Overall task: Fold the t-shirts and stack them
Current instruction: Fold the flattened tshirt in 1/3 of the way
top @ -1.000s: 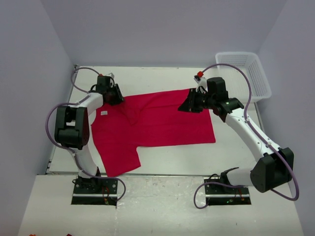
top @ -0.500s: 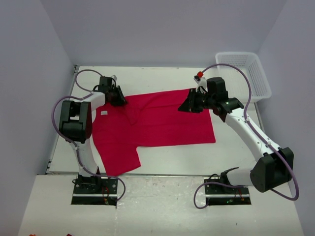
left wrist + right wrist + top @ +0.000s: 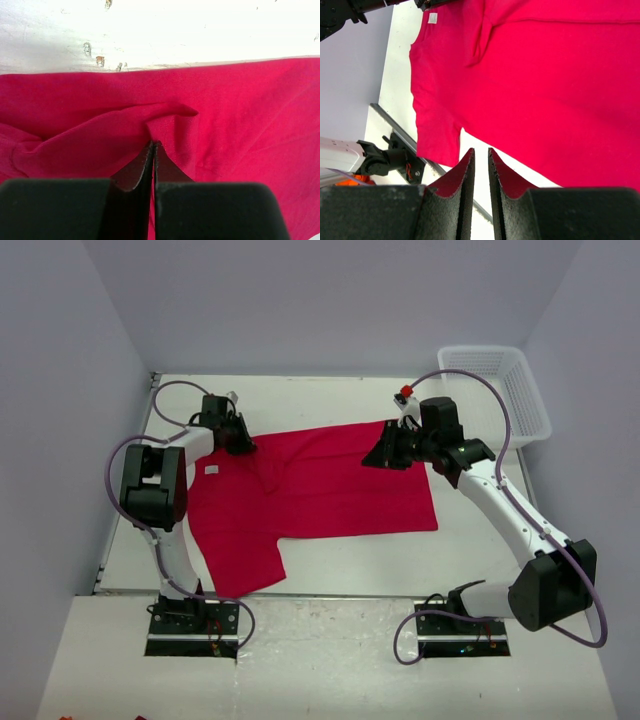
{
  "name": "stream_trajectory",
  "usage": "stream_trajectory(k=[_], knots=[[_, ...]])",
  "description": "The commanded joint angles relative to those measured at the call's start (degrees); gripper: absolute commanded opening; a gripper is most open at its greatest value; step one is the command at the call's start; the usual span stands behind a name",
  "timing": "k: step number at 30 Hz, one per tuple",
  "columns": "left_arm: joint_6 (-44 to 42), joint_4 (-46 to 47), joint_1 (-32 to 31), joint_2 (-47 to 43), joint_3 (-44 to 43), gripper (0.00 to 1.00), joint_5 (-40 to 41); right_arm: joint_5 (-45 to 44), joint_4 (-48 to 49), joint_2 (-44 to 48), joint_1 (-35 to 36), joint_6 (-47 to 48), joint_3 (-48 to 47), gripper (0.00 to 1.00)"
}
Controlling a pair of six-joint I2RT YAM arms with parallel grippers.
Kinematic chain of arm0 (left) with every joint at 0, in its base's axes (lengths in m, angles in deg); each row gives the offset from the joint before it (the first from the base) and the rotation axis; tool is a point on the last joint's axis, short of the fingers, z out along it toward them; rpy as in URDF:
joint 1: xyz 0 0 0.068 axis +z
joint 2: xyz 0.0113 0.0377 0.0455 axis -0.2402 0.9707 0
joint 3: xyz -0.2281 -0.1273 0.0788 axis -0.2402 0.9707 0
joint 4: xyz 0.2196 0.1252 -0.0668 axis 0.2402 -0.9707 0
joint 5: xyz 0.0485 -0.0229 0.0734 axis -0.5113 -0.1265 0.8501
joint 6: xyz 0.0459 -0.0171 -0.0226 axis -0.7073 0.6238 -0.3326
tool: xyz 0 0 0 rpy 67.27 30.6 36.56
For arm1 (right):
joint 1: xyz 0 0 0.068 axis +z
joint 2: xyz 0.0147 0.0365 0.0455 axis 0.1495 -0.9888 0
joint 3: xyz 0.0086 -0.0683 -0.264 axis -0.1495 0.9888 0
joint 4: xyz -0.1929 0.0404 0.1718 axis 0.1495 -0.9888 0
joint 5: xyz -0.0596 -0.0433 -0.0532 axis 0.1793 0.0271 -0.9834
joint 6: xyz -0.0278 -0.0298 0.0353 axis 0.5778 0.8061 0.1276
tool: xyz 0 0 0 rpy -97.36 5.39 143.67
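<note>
One red t-shirt lies spread flat on the white table, its sleeve pointing toward the near edge and a small white neck label at its left. My left gripper sits low at the shirt's far-left edge. In the left wrist view its tips are shut on a raised fold of the red cloth. My right gripper hovers over the shirt's far-right corner. Its jaws stand a narrow gap apart with nothing between them, the shirt spread beyond.
A white mesh basket stands at the far right corner of the table. Bare table surface runs along the near edge below the shirt. Walls close in the left, back and right sides.
The left gripper has closed from partly open onto a fold of the shirt, and the left arm's elbow swung slightly. The right arm and shirt have not moved.
</note>
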Motion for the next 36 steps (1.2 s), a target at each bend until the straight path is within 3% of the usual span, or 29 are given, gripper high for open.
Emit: stream_trajectory(k=[1, 7, 21, 36], knots=[[-0.28, 2.40, 0.38, -1.30, -0.75, 0.00, -1.06, 0.26, 0.62, 0.48, 0.34, 0.28, -1.24, 0.18], [-0.02, 2.05, 0.38, -3.32, 1.09, 0.00, -0.27, 0.43, 0.97, 0.40, 0.34, 0.02, -0.80, 0.18], [7.18, -4.17, -4.62, -25.29, 14.89, 0.00, 12.46, 1.49, 1.24, 2.24, 1.21, -0.51, -0.09, 0.18], [19.31, -9.03, -7.18, -45.85, 31.15, 0.00, 20.38, 1.57, -0.53, 4.97, 1.13, 0.55, 0.43, 0.18]])
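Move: The left hand already pinches a fold of the t-shirt's far shoulder just above the table, with the far edge about 4 cm ahead; the middle strip it is drawn to lies some 13 cm straight back. The folded-in far sleeve lies roughly 6 cm back and 3 cm right, the collar label about 6 cm back and 8 cm left. From the right hand, that strip is about 3 cm ahead, 27 cm left and 20 cm below. With its fingers still shut on the pinched shoulder cloth, the left hand pulls it back towards the arm's own base and over the shirt's body, some 15 cm in all, while lifting to about 8 cm and then easing slightly lower. The wrist turns about 15 degrees counter-clockwise on the way, and the right hand, holding nothing over the shirt, rises about 2 cm late on. ##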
